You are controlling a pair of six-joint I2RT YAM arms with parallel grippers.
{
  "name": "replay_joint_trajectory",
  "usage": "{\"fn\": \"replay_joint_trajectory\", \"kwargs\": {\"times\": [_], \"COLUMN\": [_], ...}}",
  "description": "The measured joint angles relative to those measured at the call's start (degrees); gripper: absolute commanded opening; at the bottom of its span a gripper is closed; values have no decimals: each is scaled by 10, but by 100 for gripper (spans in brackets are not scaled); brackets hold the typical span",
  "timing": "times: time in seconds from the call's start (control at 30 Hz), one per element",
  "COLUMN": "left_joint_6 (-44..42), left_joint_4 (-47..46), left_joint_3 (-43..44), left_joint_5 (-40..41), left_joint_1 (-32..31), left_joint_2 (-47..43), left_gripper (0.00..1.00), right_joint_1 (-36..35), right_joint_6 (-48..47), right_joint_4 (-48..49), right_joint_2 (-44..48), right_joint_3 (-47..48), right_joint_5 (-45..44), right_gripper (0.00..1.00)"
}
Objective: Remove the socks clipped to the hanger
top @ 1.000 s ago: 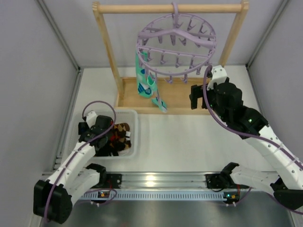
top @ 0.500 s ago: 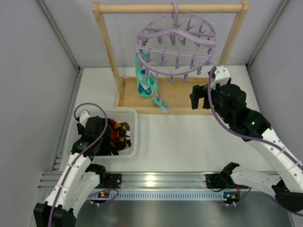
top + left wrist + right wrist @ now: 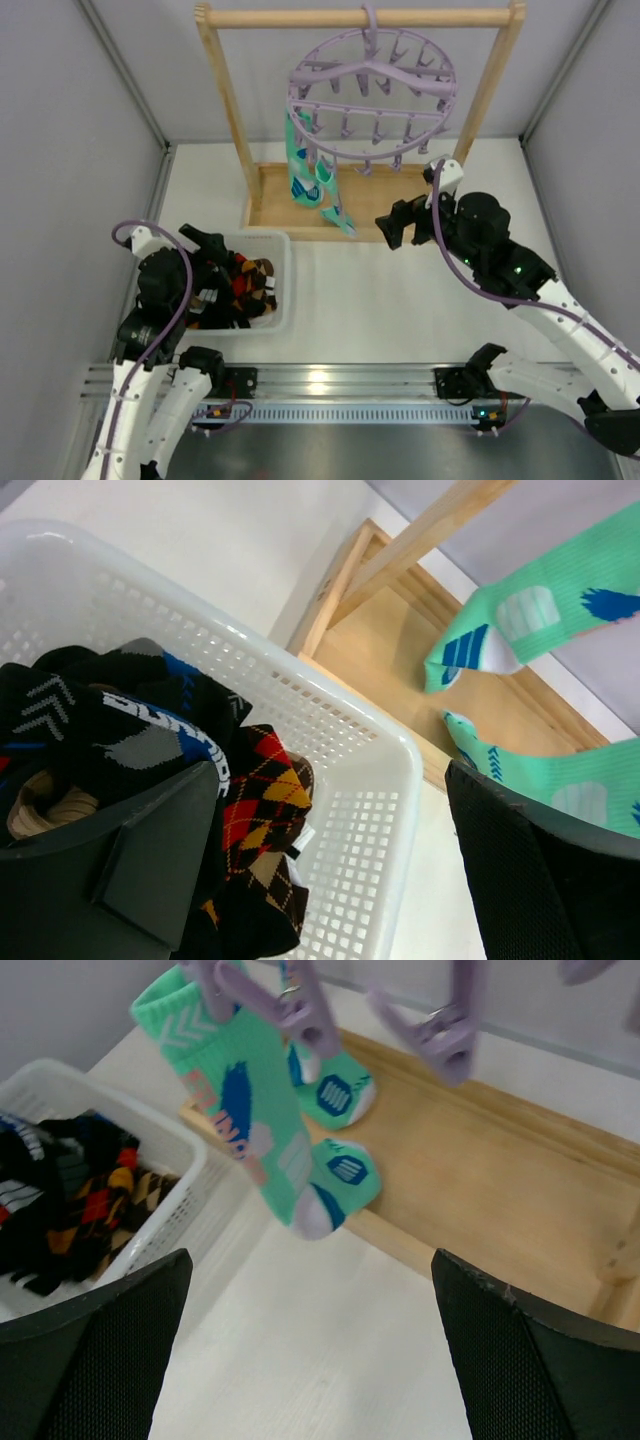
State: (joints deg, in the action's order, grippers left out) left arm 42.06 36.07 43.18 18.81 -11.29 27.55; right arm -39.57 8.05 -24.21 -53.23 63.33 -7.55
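The lavender hanger (image 3: 372,85) hangs from the wooden rail, with teal-mint socks (image 3: 305,170) clipped at its left side. The right wrist view shows two teal socks, one held by a lavender clip (image 3: 300,1015). My right gripper (image 3: 400,222) is open and holds nothing; it hovers over the table right of those socks (image 3: 315,1350). Argyle socks (image 3: 250,278) and a dark sock (image 3: 110,720) lie in the white basket (image 3: 285,270). My left gripper (image 3: 213,272) is open at the basket's left side, above the pile (image 3: 335,880), gripping nothing.
A wooden frame with a top rail (image 3: 300,17) and a tray-like base (image 3: 380,200) stands at the back. The basket's rim (image 3: 380,730) lies close to the base's front edge. Grey walls enclose the table on the left, right and back.
My left gripper has opened and drawn back to the left, leaving the socks in the basket. My right gripper has shifted left and lower, toward the teal socks, still open.
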Motion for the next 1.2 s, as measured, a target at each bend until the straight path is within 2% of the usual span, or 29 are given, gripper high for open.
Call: {"fn": "replay_joint_trajectory", "kwargs": {"times": [0.1, 0.27, 0.43, 0.63, 0.73, 0.93, 1.03, 1.07, 1.17, 1.2], "left_joint_6": [-16, -43, -65, -78, -82, -84, -84, -84, -84, -85], "left_joint_4": [11, 23, 26, 27, 30, 37, 43, 43, 43, 44], "left_joint_3": [25, 63, 97, 118, 118, 140, 181, 197, 254, 274], "left_joint_5": [-20, -69, -128, -193, -206, -210, -212, -212, -216, -218], "left_joint_1": [0, 0, 0, 0, 0, 0, 0, 0, 0, 0], "left_joint_2": [-5, -11, -5, 31, 36, 41, 67, 78, 122, 137], "left_gripper": [98, 98, 98, 98, 99, 98, 98, 98, 98, 98], "right_joint_1": [0, 0, -6, -25, -28, -52, -76, -84, -114, -127], "right_joint_6": [8, 11, -8, -55, -71, -93, -103, -107, -118, -123], "right_joint_4": [88, 219, 339, 482, 528, 589, 612, 628, 669, 679], "right_joint_2": [12, -20, -95, -200, -239, -313, -342, -347, -351, -351], "right_joint_3": [-74, -170, -206, -206, -206, -206, -207, -211, -230, -233], "right_joint_5": [76, 132, 130, 83, 71, 49, 23, 16, -25, -38], "right_gripper": [99, 99, 97, 84, 75, 48, 24, 11, 0, 0]}}
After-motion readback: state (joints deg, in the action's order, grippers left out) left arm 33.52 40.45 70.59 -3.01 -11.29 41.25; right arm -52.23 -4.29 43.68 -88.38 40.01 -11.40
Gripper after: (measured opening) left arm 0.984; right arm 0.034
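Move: The near mint sock, my right hand's target, hangs about 15 cm to its left and 8 cm ahead, its middle some 8 cm lower. The far mint sock is about 7 cm left of it and 7 cm farther out. The hanger ring's near edge is roughly 10 cm ahead of my right hand, 5 cm left and 8 cm up. From my left hand, the near sock is about 27 cm right, 9 cm ahead and roughly level; the basket sits about 19 cm straight below. I sweep my open right hand down and left, about 15 cm each way, reaching forward under the hanger's near side, then easing back a little as the fingers shut and pinch the near sock low down; they tip slightly up and swing counter-clockwise. Meanwhile my left hand, empty and open, climbs some 13 cm off the basket and shifts 6 cm right, turning about 25 degrees clockwise towards the socks. ##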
